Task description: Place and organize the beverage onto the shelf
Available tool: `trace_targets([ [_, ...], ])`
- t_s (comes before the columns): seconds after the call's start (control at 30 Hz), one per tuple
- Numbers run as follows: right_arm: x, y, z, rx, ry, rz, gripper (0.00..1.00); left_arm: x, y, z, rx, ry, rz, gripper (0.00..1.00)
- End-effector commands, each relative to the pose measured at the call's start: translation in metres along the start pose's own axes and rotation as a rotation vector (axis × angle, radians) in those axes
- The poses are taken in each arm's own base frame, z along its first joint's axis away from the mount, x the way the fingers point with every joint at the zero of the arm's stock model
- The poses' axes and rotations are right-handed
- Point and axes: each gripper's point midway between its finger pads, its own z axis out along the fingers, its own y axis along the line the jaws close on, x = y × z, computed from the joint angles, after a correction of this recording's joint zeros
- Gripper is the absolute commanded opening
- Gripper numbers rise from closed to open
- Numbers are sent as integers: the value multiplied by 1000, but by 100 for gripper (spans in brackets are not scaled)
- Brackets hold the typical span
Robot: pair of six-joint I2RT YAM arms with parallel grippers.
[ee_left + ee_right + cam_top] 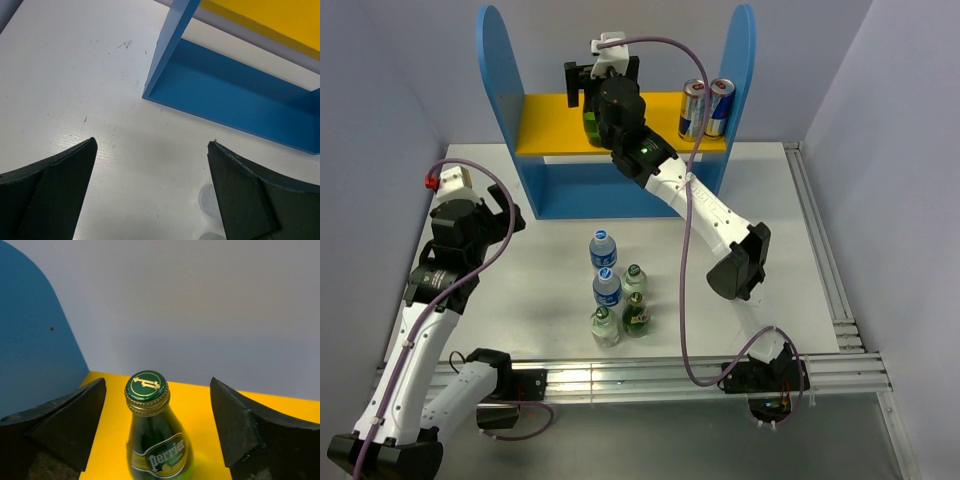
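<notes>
The shelf (500,70) stands at the back of the table, with a yellow upper board (545,125). A green Perrier bottle (152,445) stands upright on the left part of that board (210,400). My right gripper (157,383) is open, with a finger on each side of the bottle's neck and gaps on both sides. In the top view the right gripper (595,100) is over this bottle (591,127). My left gripper (151,142) is open and empty over bare table, near the shelf's lower left corner (165,55). It also shows in the top view (505,213).
Two cans (705,108) stand at the right end of the yellow board. Several bottles (618,290), both water and green glass, stand grouped in the middle of the table. The shelf's blue base (230,95) holds nothing. Metal rails (840,300) line the table's right and near edges.
</notes>
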Motion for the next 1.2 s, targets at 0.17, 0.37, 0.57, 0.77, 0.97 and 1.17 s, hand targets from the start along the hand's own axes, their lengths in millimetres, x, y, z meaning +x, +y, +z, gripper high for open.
trace_targets([
  [0.17, -39, -2, -7, 16, -104, 54, 100, -8, 3, -3, -8, -29, 9, 99],
  [0.37, -45, -6, -35, 62, -87, 41, 100, -9, 8, -2, -36, -29, 8, 99],
  [0.57, -55, -24, -81, 86, -88, 99, 100, -13, 12, -4, -42, -52, 1, 99],
  [0.77, -50, -38, -136, 128, -39, 108, 100, -18, 12, -6, -41, -69, -4, 99],
  [0.97, -16, -71, -237, 212, 17, 120, 100, -24, -44, -29, 295, -92, 6, 99],
  [1.17, 39, -99, -301, 109, 142, 324, 98, 4, -115, -61, 462, -1, 68, 99],
])
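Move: The green bottle I have just stood on the shelf is between my opening right fingers, its middle about 7 cm below them and 1 cm left; the nearer can stands level with it, 18 cm to my right. The other green bottle waits on the table, some 37 cm back, 6 cm right and 37 cm below. From my left hand the farther water bottle lies 18 cm right, 1 cm ahead, 18 cm below, the nearer one 10 cm back of it. With my right fingers already loose of the green bottle, I spread them fully, pause beside its neck, then draw that hand back about 25 cm, out and down from the shelf, drifting right towards the open table. Late on, my left hand, fingers wide, swings some 8 cm right towards the farther water bottle, rising a little and turning about 20 degrees clockwise; I touch nothing. ##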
